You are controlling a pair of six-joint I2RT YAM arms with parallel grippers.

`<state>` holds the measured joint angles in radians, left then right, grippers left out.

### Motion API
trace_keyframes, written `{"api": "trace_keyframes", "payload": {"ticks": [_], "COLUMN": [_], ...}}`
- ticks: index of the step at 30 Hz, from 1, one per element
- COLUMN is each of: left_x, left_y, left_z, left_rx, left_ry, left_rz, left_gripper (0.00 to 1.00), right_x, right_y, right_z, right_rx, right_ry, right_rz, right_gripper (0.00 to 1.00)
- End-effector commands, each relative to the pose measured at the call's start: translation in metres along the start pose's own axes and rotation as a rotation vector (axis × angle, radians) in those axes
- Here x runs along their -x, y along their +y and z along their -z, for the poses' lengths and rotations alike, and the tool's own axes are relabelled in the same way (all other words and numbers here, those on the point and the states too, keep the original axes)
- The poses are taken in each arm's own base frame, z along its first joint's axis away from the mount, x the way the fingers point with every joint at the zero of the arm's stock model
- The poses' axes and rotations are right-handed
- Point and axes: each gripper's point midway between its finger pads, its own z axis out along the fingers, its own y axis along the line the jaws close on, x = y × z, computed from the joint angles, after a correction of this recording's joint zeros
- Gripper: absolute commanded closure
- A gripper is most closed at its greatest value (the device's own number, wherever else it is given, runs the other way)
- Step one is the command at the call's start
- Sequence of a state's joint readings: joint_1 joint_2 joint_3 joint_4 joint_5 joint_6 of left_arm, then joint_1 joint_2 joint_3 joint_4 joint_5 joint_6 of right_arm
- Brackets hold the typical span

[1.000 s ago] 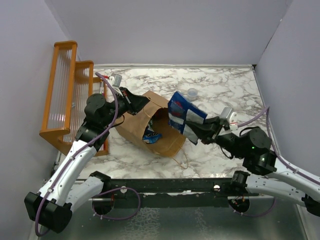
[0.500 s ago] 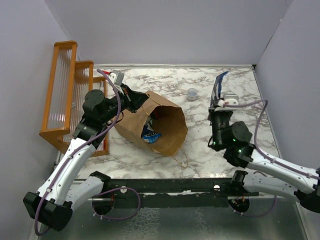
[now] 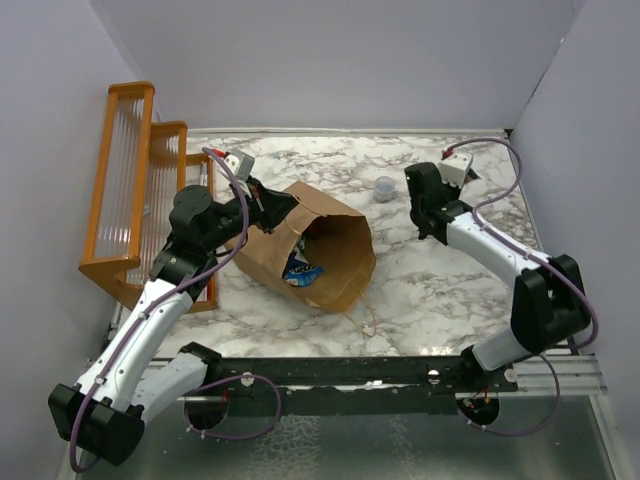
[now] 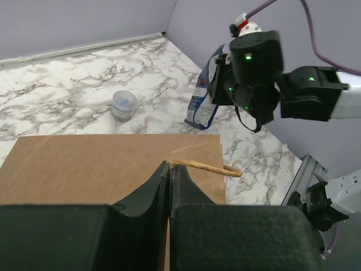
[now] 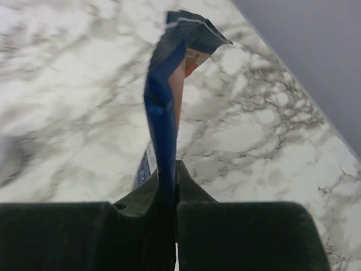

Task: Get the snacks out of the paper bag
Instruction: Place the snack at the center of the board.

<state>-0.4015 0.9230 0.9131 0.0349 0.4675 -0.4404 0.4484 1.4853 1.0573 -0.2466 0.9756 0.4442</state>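
The brown paper bag [image 3: 330,235] lies on its side, its mouth facing the near right. A blue snack [image 3: 302,270] shows inside the mouth. My left gripper [image 4: 169,167] is shut on the bag's twisted handle [image 4: 206,167] at the upper rim, above the bag's flat side [image 4: 101,164]. My right gripper [image 5: 171,169] is shut on the edge of another blue snack packet [image 5: 163,96]. That packet [image 4: 203,99] hangs with its lower end near the marble at the back right, beyond the cup. In the top view the right arm [image 3: 480,240] hides it.
A small clear plastic cup [image 3: 384,187] stands on the marble between the bag and the right arm. The orange wooden rack [image 3: 140,190] sits along the left wall. Grey walls close off the back and both sides.
My right arm has pulled the blue packet away from the bag's mouth and swung it to the back right, lowering it. The left gripper has kept its hold on the bag's handle.
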Motion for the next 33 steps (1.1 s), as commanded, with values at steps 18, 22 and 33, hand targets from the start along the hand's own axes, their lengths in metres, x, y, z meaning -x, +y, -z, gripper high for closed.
{"api": "trace_keyframes", "payload": {"ticks": [18, 22, 33], "left_x": [0.003, 0.002, -0.003], "left_y": [-0.001, 0.004, 0.012], "left_z": [0.012, 0.01, 0.006], "left_rx": [0.005, 0.012, 0.014], "left_ry": [0.001, 0.006, 0.022], "left_rz": [-0.094, -0.084, -0.07], "left_gripper": [1.0, 1.0, 1.0], "right_x": [-0.071, -0.052, -0.089], "right_y": [0.014, 0.022, -0.053], "right_z": [-0.118, -0.118, -0.091], "right_rx": [-0.106, -0.05, -0.056], "right_ry": [0.362, 0.294, 0.298], "right_rz": [0.09, 0.018, -0.439], "right_gripper": [0.93, 0.93, 0.41]}}
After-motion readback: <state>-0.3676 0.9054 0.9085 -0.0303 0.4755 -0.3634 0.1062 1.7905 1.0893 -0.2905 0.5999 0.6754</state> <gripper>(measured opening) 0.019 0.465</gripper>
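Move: The right hand, already holding the snack, has its spot on the board about 6 cm ahead, straight in line, and some 16 cm below. The clear tub stands roughly 15 cm ahead and 15 cm left of this hand; the paper bag lies about 35 cm to its left and 4 cm back. From the left hand, shut on the bag's handle, that spot is some 42 cm right, 17 cm ahead and 30 cm down. The right hand lowers the snack some 14 cm and rightward, reaches forward, then draws back, fingers opening about halfway. ##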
